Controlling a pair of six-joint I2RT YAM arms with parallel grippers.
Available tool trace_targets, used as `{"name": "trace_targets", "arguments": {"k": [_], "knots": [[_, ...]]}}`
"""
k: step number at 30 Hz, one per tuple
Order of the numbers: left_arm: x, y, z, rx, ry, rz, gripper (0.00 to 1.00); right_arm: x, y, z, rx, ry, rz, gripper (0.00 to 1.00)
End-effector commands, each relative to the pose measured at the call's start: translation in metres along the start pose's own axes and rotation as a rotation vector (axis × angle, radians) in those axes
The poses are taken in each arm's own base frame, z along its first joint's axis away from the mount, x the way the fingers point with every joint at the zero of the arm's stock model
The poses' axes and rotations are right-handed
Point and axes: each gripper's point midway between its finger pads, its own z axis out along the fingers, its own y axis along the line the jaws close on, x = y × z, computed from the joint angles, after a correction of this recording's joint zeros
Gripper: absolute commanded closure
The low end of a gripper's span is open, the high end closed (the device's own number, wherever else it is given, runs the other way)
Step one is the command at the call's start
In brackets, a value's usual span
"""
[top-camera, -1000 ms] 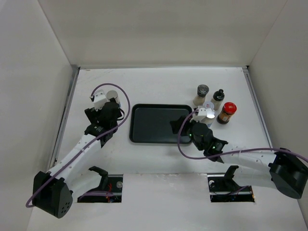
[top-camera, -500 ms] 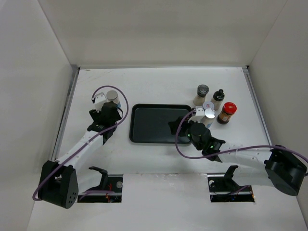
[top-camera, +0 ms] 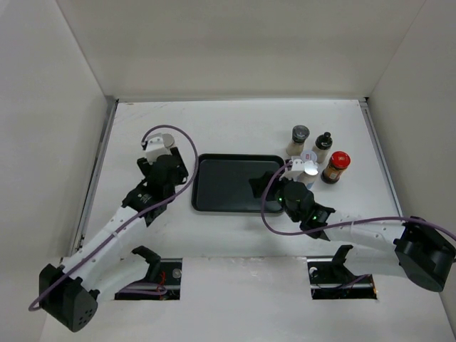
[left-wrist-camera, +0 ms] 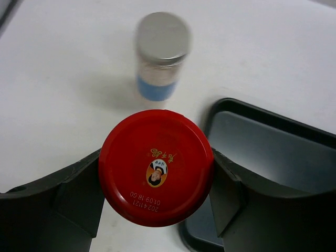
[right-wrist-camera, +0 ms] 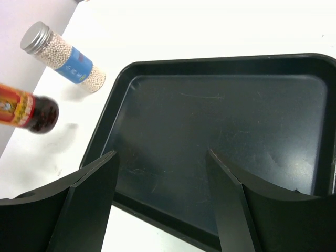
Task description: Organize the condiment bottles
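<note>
My left gripper [top-camera: 168, 171] [left-wrist-camera: 156, 181] is shut on a red-capped amber-brown bottle [left-wrist-camera: 156, 157], held above the table just left of the flat black tray [top-camera: 214, 201]. The bottle also shows in the right wrist view [right-wrist-camera: 29, 113], off the surface. A silver-lidded pale jar with a blue band [left-wrist-camera: 161, 63] [right-wrist-camera: 63, 58] stands upright just beyond it. My right gripper [top-camera: 267, 187] [right-wrist-camera: 163, 163] is open and empty over the tray's right part. At the right stand a grey-lidded jar [top-camera: 300, 135], a black-capped bottle [top-camera: 323, 142], a second red-capped bottle [top-camera: 337, 165] and a white-lidded jar [top-camera: 311, 169].
The tray [right-wrist-camera: 220, 60] [left-wrist-camera: 273, 152] holds nothing. White walls enclose the table on the left, back and right. Purple cables loop over both arms.
My left gripper, with the red-capped bottle in it, has shifted a little right toward the tray. The right arm has barely moved.
</note>
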Motion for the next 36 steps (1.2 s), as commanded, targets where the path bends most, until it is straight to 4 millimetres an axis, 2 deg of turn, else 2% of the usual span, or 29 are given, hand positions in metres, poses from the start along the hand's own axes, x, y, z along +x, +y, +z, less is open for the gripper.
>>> {"name": "trace_targets", "arguments": {"k": [1, 4, 6, 10, 15, 20, 23, 26, 28, 30, 33, 36], "knots": [[-0.053, -0.064, -0.017, 0.163, -0.138, -0.104, 0.66, -0.024, 0.014, 0.000, -0.047, -0.079, 0.038, 0.27], [-0.049, -0.106, -0.016, 0.233, -0.127, -0.076, 0.66, -0.022, 0.007, 0.000, -0.026, -0.075, 0.045, 0.27], [-0.047, -0.127, -0.008, 0.257, -0.126, -0.061, 0.66, -0.025, 0.009, -0.002, -0.033, -0.082, 0.051, 0.27], [-0.047, -0.151, 0.016, 0.269, -0.134, -0.036, 0.66, -0.025, 0.006, -0.002, -0.028, -0.086, 0.049, 0.27], [-0.032, -0.160, 0.054, 0.256, -0.106, -0.006, 0.66, -0.029, 0.007, -0.004, -0.034, -0.098, 0.048, 0.27], [-0.019, -0.164, 0.067, 0.254, -0.095, 0.002, 0.63, -0.028, 0.006, -0.003, -0.028, -0.092, 0.042, 0.27], [-0.013, -0.163, 0.071, 0.251, -0.091, 0.004, 0.52, -0.024, 0.005, -0.001, -0.026, -0.087, 0.037, 0.27], [-0.006, -0.159, 0.070, 0.243, -0.085, 0.011, 0.32, -0.026, 0.006, -0.001, -0.027, -0.086, 0.033, 0.29], [-0.006, -0.159, 0.066, 0.251, -0.090, 0.004, 0.22, -0.028, 0.005, -0.002, -0.029, -0.096, 0.024, 0.33], [-0.008, -0.160, 0.060, 0.265, -0.098, -0.001, 0.15, -0.027, 0.005, -0.002, -0.028, -0.089, 0.019, 0.43], [-0.019, -0.165, 0.045, 0.301, -0.126, -0.027, 0.10, -0.029, 0.007, -0.003, -0.034, -0.091, 0.006, 0.60], [-0.038, -0.166, 0.025, 0.340, -0.173, -0.066, 0.10, -0.032, 0.007, -0.005, -0.036, -0.093, -0.013, 0.74]]}}
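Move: The left hand already holds the red-lidded sauce jar above the table; its place, the tray's far-left corner, lies about 9 cm ahead, 12 cm right and 12 cm below. The bead-filled bottle stands roughly 12 cm ahead and 1 cm left, some 8 cm lower; the tray's middle is about 4 cm ahead and 22 cm right. From the right hand, that corner is about 9 cm ahead, 22 cm left and 9 cm below. The left hand carries the jar some 12 cm right, then forward-down into the tray, opens and lifts clear. ##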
